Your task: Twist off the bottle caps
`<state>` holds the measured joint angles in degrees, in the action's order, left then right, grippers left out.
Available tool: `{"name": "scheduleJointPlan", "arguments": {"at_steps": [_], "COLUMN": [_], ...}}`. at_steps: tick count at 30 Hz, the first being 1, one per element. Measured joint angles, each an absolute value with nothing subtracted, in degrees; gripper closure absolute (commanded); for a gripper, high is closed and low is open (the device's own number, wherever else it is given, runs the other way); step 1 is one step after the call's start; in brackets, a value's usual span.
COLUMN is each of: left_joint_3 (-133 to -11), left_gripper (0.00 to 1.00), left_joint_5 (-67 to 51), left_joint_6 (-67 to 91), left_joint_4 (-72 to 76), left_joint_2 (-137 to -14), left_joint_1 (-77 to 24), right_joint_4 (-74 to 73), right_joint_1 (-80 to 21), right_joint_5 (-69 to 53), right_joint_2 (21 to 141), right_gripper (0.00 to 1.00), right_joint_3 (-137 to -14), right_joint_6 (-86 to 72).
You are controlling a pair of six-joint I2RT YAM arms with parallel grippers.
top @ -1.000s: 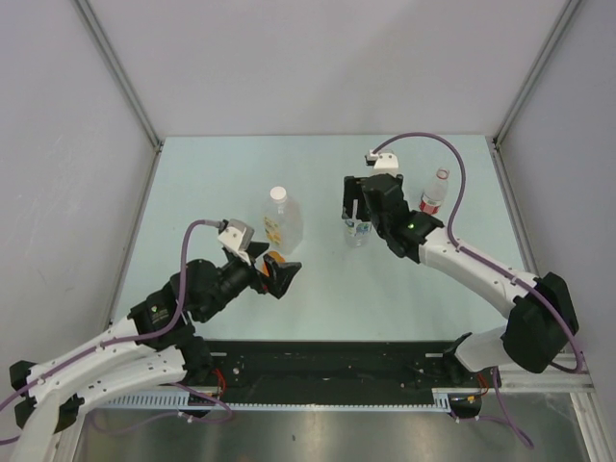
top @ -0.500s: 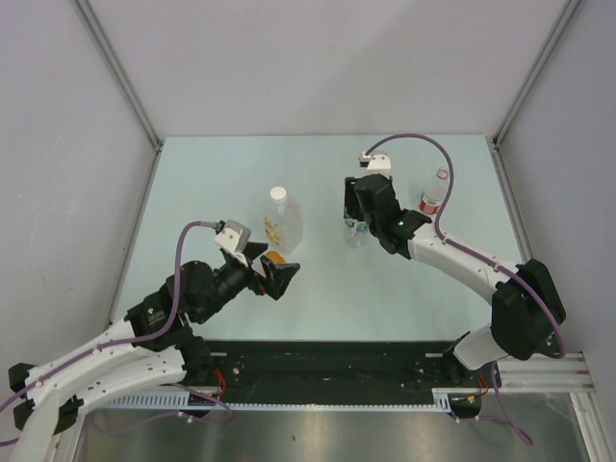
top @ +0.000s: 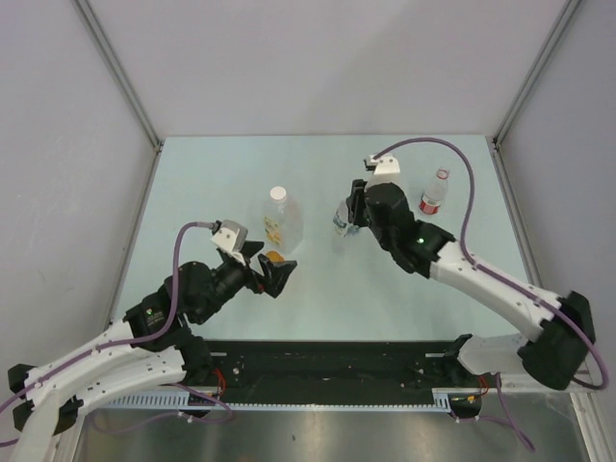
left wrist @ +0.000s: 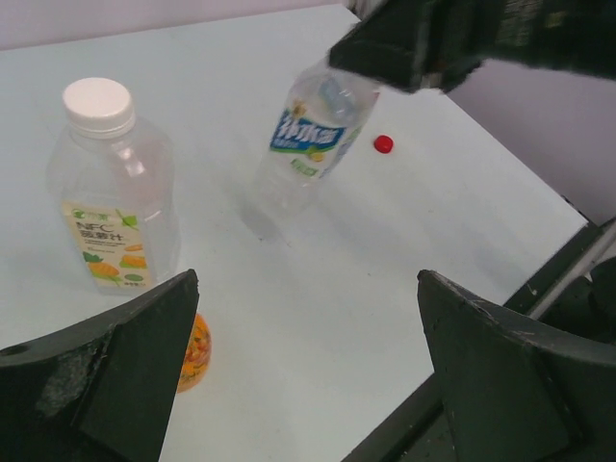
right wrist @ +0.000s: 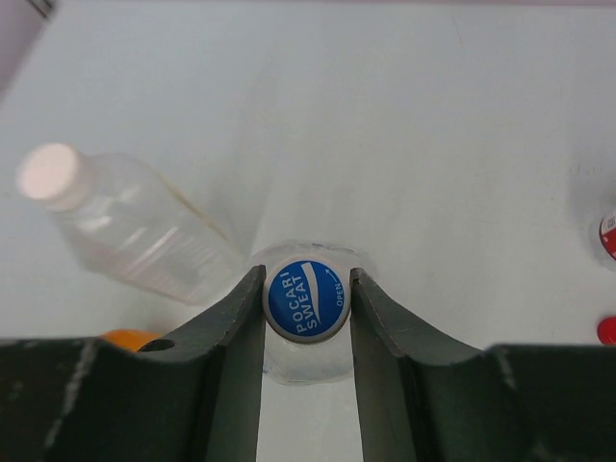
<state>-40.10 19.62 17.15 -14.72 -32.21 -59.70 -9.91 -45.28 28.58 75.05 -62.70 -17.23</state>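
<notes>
My right gripper [right wrist: 307, 289] is shut on the blue cap [right wrist: 306, 300] of the blue-label bottle [left wrist: 308, 144], which it holds tilted; in the top view this gripper [top: 349, 214] is over that bottle [top: 340, 222]. The large bottle [top: 279, 219] with a white cap [left wrist: 96, 101] stands upright to its left. My left gripper [left wrist: 308, 279] is open and empty near the large bottle, also seen from above [top: 274, 274]. The red-label bottle [top: 434, 194] stands at the right. A red cap [left wrist: 384, 144] lies loose on the table.
A small orange round thing [left wrist: 195, 351] lies on the table by my left gripper's left finger, in front of the large bottle. Grey walls close in the table on three sides. A black rail [top: 337, 371] runs along the near edge.
My right gripper has swung left with the blue-label bottle, which now leans instead of standing upright. My left gripper and the large bottle have hardly moved.
</notes>
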Motion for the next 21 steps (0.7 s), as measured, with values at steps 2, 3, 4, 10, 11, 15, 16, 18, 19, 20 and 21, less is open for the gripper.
{"name": "scheduleJointPlan", "arguments": {"at_steps": [2,3,4,10,11,15,16,18,19,20,21], "left_joint_3": [-40.27,-40.38,-40.45,-41.34,-42.76,-50.57,-52.38,-54.24,-54.92,-55.33,-55.77], "left_gripper": [0.00,0.00,0.00,0.00,0.00,0.00,0.00,0.00,0.00,0.00,0.00], "left_joint_5": [21.65,22.98,24.01,23.70,21.30,9.08,4.89,-1.52,-4.89,-7.90,-11.35], "left_joint_6": [16.49,16.14,15.77,10.33,9.45,6.94,6.39,5.96,5.85,5.72,5.54], "left_joint_4": [-14.66,-14.44,-13.98,-7.53,-7.40,-6.94,-6.63,-6.31,-6.13,-6.11,-6.33], "left_joint_2": [-32.34,-32.36,-32.36,-32.10,-32.82,-38.09,-39.46,-40.69,-41.30,-41.76,-42.15], "left_joint_1": [-59.70,-59.70,-59.72,-59.51,-59.24,-58.54,-58.37,-58.04,-57.80,-57.39,-56.58], "right_joint_4": [-10.52,-11.25,-11.97,-14.28,-14.50,-14.74,-14.94,-15.20,-15.33,-15.42,-15.57], "right_joint_1": [-46.06,-45.87,-45.36,-41.30,-41.19,-41.45,-41.65,-41.82,-41.82,-41.82,-41.82], "right_joint_5": [26.94,25.56,23.77,6.35,3.42,-8.82,-11.84,-15.75,-17.54,-19.59,-21.87], "right_joint_2": [69.84,66.85,63.94,51.27,50.04,45.01,43.68,41.80,40.97,40.16,39.16], "right_gripper": [1.00,1.00,1.00,1.00,1.00,1.00,1.00,1.00,1.00,1.00,1.00], "right_joint_3": [-62.70,-62.70,-62.70,-62.70,-62.70,-62.70,-62.70,-62.63,-62.52,-62.30,-62.00], "right_joint_6": [-17.80,-18.37,-18.83,-22.70,-23.11,-23.73,-23.44,-22.92,-22.59,-22.24,-21.93]}}
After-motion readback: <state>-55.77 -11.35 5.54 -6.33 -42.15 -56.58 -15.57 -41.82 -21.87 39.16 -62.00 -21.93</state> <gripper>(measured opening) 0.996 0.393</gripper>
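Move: The right hand, pinching the raised bottle's blue cap, has the open left gripper some 15 cm back and 15 cm to its left, about level. The juice bottle stands about 15 cm straight left of the right hand. From the left gripper, the blue-capped bottle's middle is roughly 14 cm ahead, 12 cm right and 9 cm lower; the orange bottle is about 8 cm ahead, 4 cm left, well below. The right hand swings the cap-held bottle counter-clockwise, back 20 cm and up, towards the rising, open left gripper. ##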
